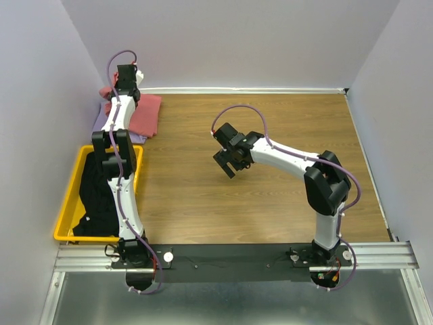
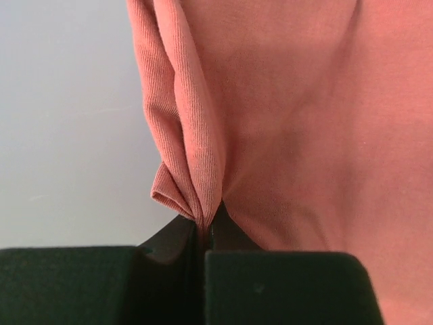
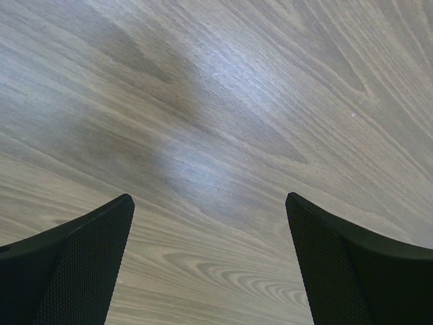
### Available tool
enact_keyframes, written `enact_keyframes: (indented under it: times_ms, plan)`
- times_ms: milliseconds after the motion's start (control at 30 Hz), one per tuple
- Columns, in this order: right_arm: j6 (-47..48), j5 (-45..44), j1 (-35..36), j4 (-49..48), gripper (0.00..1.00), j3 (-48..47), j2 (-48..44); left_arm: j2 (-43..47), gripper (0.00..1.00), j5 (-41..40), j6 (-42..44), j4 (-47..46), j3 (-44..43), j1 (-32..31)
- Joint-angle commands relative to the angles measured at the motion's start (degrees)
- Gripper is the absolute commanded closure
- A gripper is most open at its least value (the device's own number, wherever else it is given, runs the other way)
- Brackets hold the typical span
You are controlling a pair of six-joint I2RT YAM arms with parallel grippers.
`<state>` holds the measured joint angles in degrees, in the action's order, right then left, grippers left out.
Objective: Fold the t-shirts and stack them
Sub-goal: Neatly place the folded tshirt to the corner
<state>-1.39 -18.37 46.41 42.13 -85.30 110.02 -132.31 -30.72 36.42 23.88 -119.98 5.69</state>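
Observation:
A salmon-pink t-shirt (image 1: 146,115) lies folded at the far left of the table, on top of a lavender-purple t-shirt (image 1: 100,122) that shows at its edges. My left gripper (image 1: 126,84) is over the far edge of this pile. In the left wrist view it (image 2: 206,222) is shut on a bunched fold of the salmon-pink t-shirt (image 2: 304,135). Black t-shirts (image 1: 95,193) lie heaped in the bin. My right gripper (image 1: 226,161) hovers over the middle of the table. It (image 3: 208,198) is open over bare wood with nothing between its fingers.
A yellow plastic bin (image 1: 67,203) stands at the near left beside the left arm. Pale walls close the table in at the left, back and right. The wooden tabletop (image 1: 270,115) stretches from the middle to the right.

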Motion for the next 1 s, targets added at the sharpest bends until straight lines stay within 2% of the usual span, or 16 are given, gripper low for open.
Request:
enact_keyframes:
  times_ms: [0,267,300,367,400,433,467,500,533,600,800,900,933,967]
  plan:
    - [0.25,-0.17,-0.36,1.46,0.0,-1.89,1.43,-1.72,0.91,-4.52,1.8,-5.42,0.89,1.95]
    - [0.07,0.7,-0.97,1.99,0.0,-3.12,2.57,-4.0,0.89,-5.84,2.69,-8.06,2.21,2.57]
    - [-0.02,0.79,-1.06,1.99,0.0,-3.21,2.66,-4.18,0.86,-6.19,2.6,-8.23,2.3,2.65]
    - [-0.19,0.88,-1.32,2.08,0.0,-3.65,2.75,-4.53,0.75,-7.77,2.34,-8.93,2.3,2.66]
    - [-0.28,0.97,-1.33,2.08,0.0,-3.74,2.66,-4.45,0.63,-8.39,2.25,-9.55,2.3,2.66]
    - [-0.28,0.88,-1.41,2.17,0.0,-3.82,2.75,-4.01,0.57,-9.7,2.07,-9.9,2.39,2.66]
    - [-0.28,0.79,-1.5,2.25,0.0,-3.91,2.66,-3.83,0.37,-10.14,2.07,-10.25,2.39,2.66]
    - [-0.28,0.71,-1.41,2.26,0.0,-3.91,2.57,-3.48,0.27,-10.58,1.98,-10.43,2.3,2.66]
    - [-0.19,0.53,-1.5,2.26,0.0,-3.91,2.57,-2.78,0.26,-11.81,1.9,-10.78,2.3,2.83]
    - [-0.46,0.27,-1.41,2.34,0.0,-4.0,2.22,-1.82,0.13,-13.57,1.02,-10.96,2.39,3.09]
    - [-0.9,-1.84,-1.59,2.52,0.0,-3.56,0.29,2.58,0.13,-14.02,-3.54,-10.78,2.83,3.8]
    - [-2.21,-4.12,-2.38,2.52,0.0,-3.65,-1.2,5.83,0.13,-5.44,-12.41,-7.71,0.81,3.27]
    - [-2.91,-4.13,-2.73,2.52,0.0,-3.65,-1.64,6.79,0.13,-5.4,-15.3,-7.01,0.37,3.1]
    - [-3.53,-4.65,-3.17,2.52,0.0,-3.65,-2.17,8.8,0.13,-0.44,-17.85,-6.05,-0.33,2.66]
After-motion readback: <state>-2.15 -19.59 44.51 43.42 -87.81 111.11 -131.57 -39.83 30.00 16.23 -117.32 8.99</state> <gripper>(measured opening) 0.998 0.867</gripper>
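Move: At the far-left corner, the left hand still holds the coral t-shirt's edge bunched; the lilac folded t-shirt it is being laid on has its middle about 15 cm below, 4 cm to the right and 2 cm back. The coral shirt's lying part is about 10 cm right, 1 cm ahead and 14 cm below, and the yellow bin's middle about 32 cm back and 3 cm right. From the right hand, the lilac shirt lies about 25 cm ahead, 32 cm left, 7 cm below. Drawing the pinched edge left towards the side wall and down about 3 cm, the left hand then opens its fingers wide and lets go of the coral shirt. It carries on left, over 5 cm in all, and rises between 4 and 5 cm from its low point, edging slightly back while the wrist turns some 15 degrees counter-clockwise. ##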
